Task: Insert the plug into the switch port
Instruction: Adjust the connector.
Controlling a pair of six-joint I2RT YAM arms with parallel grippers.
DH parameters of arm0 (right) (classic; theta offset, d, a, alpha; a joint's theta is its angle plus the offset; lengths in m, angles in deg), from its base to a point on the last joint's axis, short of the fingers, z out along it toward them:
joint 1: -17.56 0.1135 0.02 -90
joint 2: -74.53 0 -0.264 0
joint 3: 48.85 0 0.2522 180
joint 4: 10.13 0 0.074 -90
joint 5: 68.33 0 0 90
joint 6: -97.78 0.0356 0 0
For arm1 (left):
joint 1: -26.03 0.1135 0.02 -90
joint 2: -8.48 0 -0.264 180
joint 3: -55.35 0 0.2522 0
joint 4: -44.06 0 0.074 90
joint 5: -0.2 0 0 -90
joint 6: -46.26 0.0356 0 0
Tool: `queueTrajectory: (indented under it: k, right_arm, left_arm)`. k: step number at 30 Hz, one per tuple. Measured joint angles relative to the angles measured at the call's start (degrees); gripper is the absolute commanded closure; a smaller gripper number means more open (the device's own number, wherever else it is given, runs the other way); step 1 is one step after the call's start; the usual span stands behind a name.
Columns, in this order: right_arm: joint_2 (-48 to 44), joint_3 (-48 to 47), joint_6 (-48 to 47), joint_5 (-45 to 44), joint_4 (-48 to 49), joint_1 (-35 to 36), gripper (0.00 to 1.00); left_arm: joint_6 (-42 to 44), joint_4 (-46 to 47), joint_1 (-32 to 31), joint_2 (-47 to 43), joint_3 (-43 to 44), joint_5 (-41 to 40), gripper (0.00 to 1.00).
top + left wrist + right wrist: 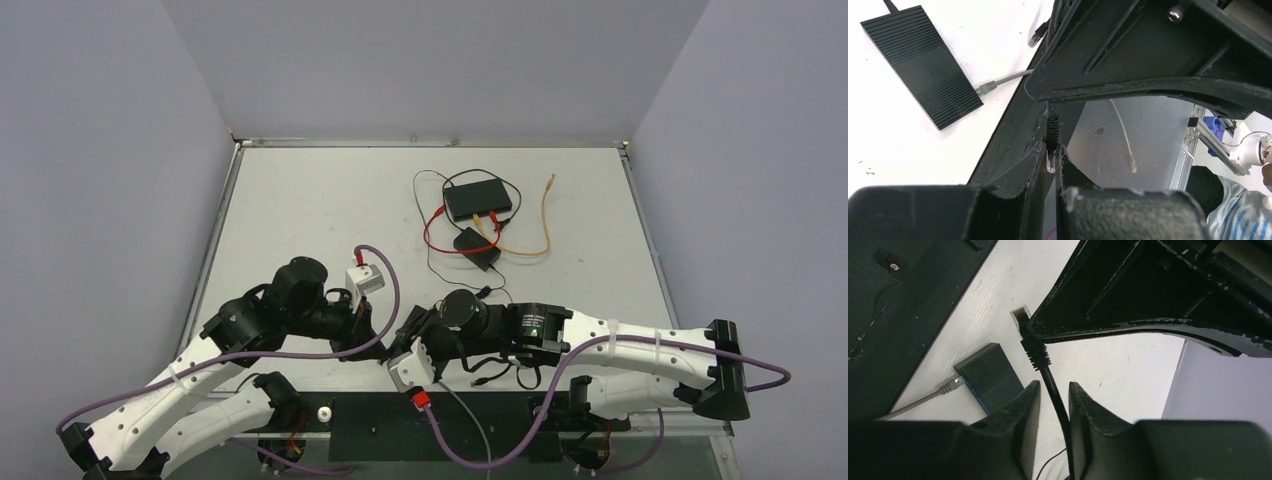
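My left gripper (1050,150) is shut on the clear plug (1050,162); the plug's black boot and cable (1051,122) rise from between the jaws. In the right wrist view the same plug (1020,316) pokes out beside a left finger (1128,310). Its black cable (1048,372) runs down between the jaws of my right gripper (1054,387), which stand a little apart around it, the cable against one finger only. From above, both grippers meet near the table's front centre (395,333). A flat black switch (478,198) with red and orange cables sits far back.
A ribbed black box (923,65) with a grey cable (998,82) plugged in lies near the front edge, also in the right wrist view (990,377). A smaller black box (476,247) sits in front of the switch. A loose grey plug (1132,164) hangs below the table.
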Motion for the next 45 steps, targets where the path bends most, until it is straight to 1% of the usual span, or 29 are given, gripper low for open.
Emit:
queueTrajectory:
  k: [4, 8, 9, 11, 12, 13, 15, 17, 19, 24, 29, 31, 34, 38, 42, 45]
  right_arm:
    - [0.6, -0.5, -0.1, 0.0, -1.3, 0.0, 0.99]
    - [0.6, -0.6, 0.0, 0.0, -2.8, 0.1, 1.0]
    - [0.6, -0.6, 0.0, 0.0, -2.8, 0.1, 1.0]
    - [0.6, -0.7, 0.0, 0.0, -2.8, 0.1, 1.0]
    - [0.6, -0.7, 0.1, 0.0, -2.8, 0.1, 1.0]
    - [0.6, -0.7, 0.2, -0.3, -2.8, 0.2, 1.0]
    - [0.6, -0.7, 0.6, -1.3, -2.7, 0.5, 1.0]
    - [0.4, -0.7, 1.0, -3.0, -2.4, 0.8, 1.0]
    - [-0.4, -0.1, 1.5, -4.7, -1.6, 1.0, 1.0]
    - [-5.0, 4.5, 3.0, -11.0, 1.2, 2.8, 1.0]
    - [-9.0, 10.1, 3.9, -20.1, 5.8, 7.2, 1.0]
    - [-10.7, 13.4, 4.0, -24.6, 9.4, 9.0, 1.0]
    - [-12.9, 18.4, 3.6, -31.0, 14.7, 11.3, 1.0]
    - [-13.9, 23.3, 1.4, -39.4, 22.6, 14.3, 1.0]
    - [-13.8, 25.6, -2.2, -45.8, 30.2, 16.9, 1.0]
    - [-13.3, 26.2, -5.4, -49.9, 35.6, 18.1, 1.0]
  left_arm:
    - [0.0, -0.5, -0.5, 0.0, 0.0, -0.3, 1.0]
    - [0.2, -0.7, -0.5, 0.0, 0.0, -0.5, 1.0]
    - [0.2, -0.7, -0.5, 0.0, 0.0, -0.5, 0.98]
    - [0.2, -0.7, -0.5, -0.2, 0.0, -0.5, 0.85]
    - [0.2, -0.6, -0.5, -0.2, 0.0, -0.6, 0.72]
    - [0.1, -0.6, -0.5, -0.4, 0.0, -0.6, 0.67]
    - [-0.1, -0.3, -0.5, -0.7, 0.0, -0.6, 0.5]
    - [-0.6, -0.1, -0.6, -1.2, 0.0, -0.6, 0.42]
    - [-1.4, 0.5, -0.6, -1.6, 0.0, -0.8, 0.4]
    - [-3.9, 3.6, -0.6, -2.6, 0.0, -2.0, 0.39]
    - [-7.6, 8.3, 0.1, -1.9, -0.7, -2.0, 0.39]
    - [-9.3, 10.7, 0.9, -1.3, -1.4, -1.5, 0.39]
    - [-12.3, 14.6, 3.1, -0.2, -3.1, 0.1, 0.39]
    - [-16.4, 18.8, 7.8, -0.1, -5.5, 3.7, 0.39]
    - [-21.2, 24.1, 12.2, -0.4, -8.3, 8.1, 0.39]
    - [-24.8, 27.1, 13.1, -0.4, -10.2, 10.6, 0.39]
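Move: The black cable's plug is already pinched in the left fingertips, only about 1 cm to the right of that hand point. The right gripper's part-open fingers straddle the cable, with the plug some 4 cm to their left and 1 cm lower. From the left hand, the switch lies about 8 cm ahead, 2 cm right and 18 cm below; the grey plug in its near side is roughly 3 cm ahead, 4 cm right and 19 cm down. Shut the right fingers on the black cable just behind the plug's boot, then open the left fingers well clear of the plug. Draw the right hand about 4 cm right and 3 cm forward, dipping then rising, rolling and swinging it some 25 degrees clockwise with the tips lifting. Take the open left hand about 5 cm forward, slightly up and right, its tips lifting too. ##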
